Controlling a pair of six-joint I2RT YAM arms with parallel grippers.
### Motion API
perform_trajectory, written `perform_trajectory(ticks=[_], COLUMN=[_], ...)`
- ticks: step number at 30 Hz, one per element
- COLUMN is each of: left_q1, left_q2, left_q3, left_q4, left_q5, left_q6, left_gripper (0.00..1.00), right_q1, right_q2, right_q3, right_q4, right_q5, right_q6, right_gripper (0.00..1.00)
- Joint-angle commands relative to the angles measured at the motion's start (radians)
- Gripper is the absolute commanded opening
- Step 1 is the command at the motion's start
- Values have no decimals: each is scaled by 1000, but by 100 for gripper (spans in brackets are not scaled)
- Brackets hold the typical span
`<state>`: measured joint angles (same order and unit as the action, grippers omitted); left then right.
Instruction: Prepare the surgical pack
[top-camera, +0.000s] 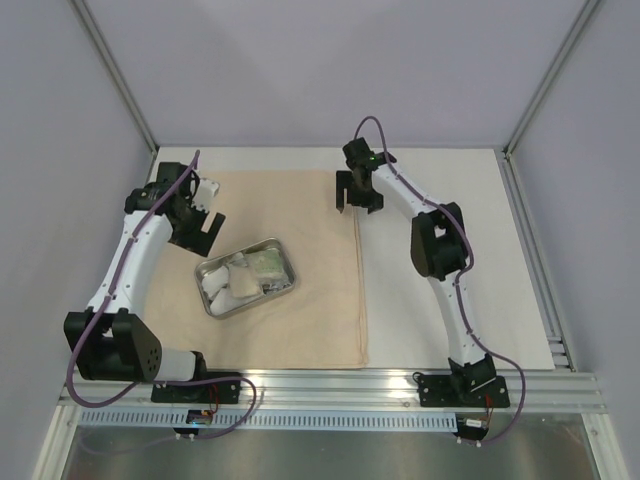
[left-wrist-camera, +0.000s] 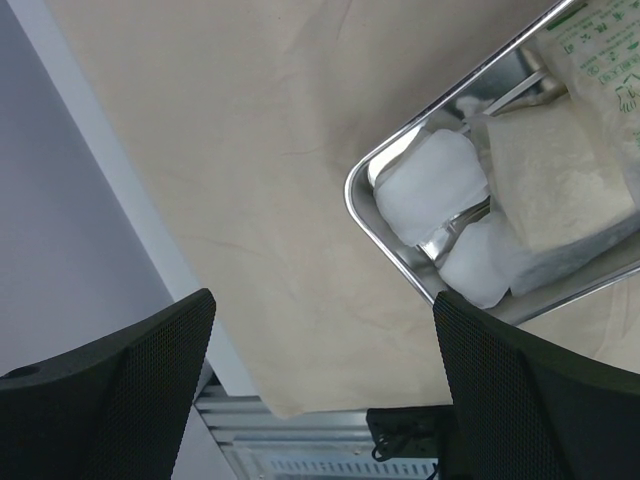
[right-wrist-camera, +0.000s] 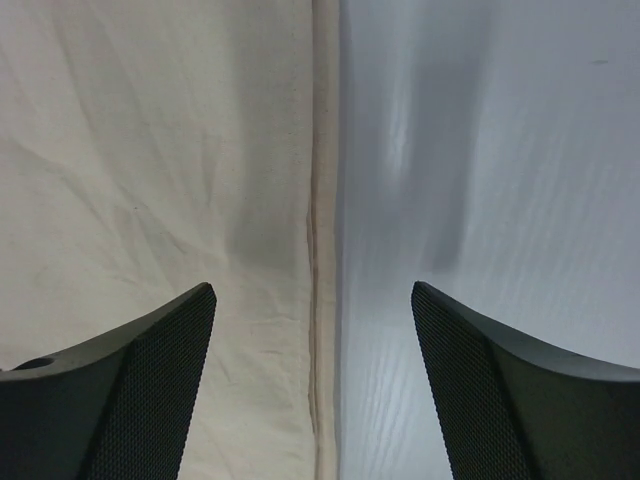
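The surgical pack's beige cloth (top-camera: 300, 330) lies spread flat over the left and middle of the table. On it sits a shiny steel tray (top-camera: 235, 252) holding white gauze (top-camera: 215, 280) and a green-printed packet (top-camera: 265, 265). My left gripper (top-camera: 210, 235) hovers open just left of the tray, nothing between its fingers. In the left wrist view the gripper (left-wrist-camera: 322, 300) stands above bare cloth (left-wrist-camera: 250, 150), with the tray rim (left-wrist-camera: 352, 195), gauze rolls (left-wrist-camera: 430, 185) and a metal instrument (left-wrist-camera: 450, 232) up right. My right gripper (top-camera: 357, 207) is open over the cloth's far right hem (right-wrist-camera: 320, 250), empty (right-wrist-camera: 312, 290).
The white table top (top-camera: 450, 250) lies bare to the right of the cloth. An aluminium rail (top-camera: 330, 385) runs along the near edge by the arm bases. Grey walls and slanted frame posts (top-camera: 120, 90) enclose the back and sides.
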<state>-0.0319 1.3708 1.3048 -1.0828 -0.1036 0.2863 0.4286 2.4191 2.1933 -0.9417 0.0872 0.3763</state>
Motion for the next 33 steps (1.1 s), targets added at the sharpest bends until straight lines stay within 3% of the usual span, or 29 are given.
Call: perform_trajectory(ticks=[1,5,8,11,13,14,16,17,18,22,27,33], left_q1=[6,6,6,6,6,6,6,6,6,6,6,6], left_q2=[-6,-10,-10,-9,-16,-21,-29,-27,-29,-22,-13,16], left_q3=[40,47,53,60,63,63,63,62,63,70,93,126], left_q4=[-20,-25,-26,-34,-42,-43,-48,-49,-51,-49,-52,-60], left_q5=[-15,-18,-16,-19,-19,-21,-22,-24,-25,-24,7,58], left_q6=[7,8,8,1,2,4,8,11,10,13,14,5], left_gripper=[100,100,100,100,100,100,100,100,100,100,100,100], right_q1=[12,13,12,10,-10,-20,-54,-65,-76,-154,-289,-418], right_q2=[44,80,90,97,91,83,38,-6,-30,-184,-438,-664], right_q3=[51,33,0,2,-7,-24,-107,-140,-174,-390,-788,-1174], right_q4=[12,40,107,145,147,158,217,239,282,383,555,646], right_q5=[-70,-177,-268,-270,-230,-233,-245,-241,-222,-167,-139,-93], right_q6=[-4,56,102,159,226,249,315,331,345,400,507,562], right_gripper=[82,76,61,52,42,28,20,7,1,1,1,1])
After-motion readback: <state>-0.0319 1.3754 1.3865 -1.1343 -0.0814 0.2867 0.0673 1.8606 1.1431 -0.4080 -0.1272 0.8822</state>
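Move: The drape's right edge runs straight beneath the right hand, 3 cm or so below its open fingers, level with it and neither left nor right; the drape's far right corner is about 12 cm ahead. The tray sits some 28 cm to this hand's left and 18 cm back, the green packet in it about 23 cm left and 15 cm back. From the left hand, that same stretch of edge is roughly 36 cm right, 19 cm ahead and 16 cm lower. Shutting from wide open, the right fingers pinch a fold of the drape's right edge, after dipping some 2 cm and sweeping about 4.5 cm left across it near the table. Keeping low, they then drag the fold quickly right by nearly 19 cm and back by 9, while the hand turns roughly 40 degrees clockwise and rolls its left side up about 20. ##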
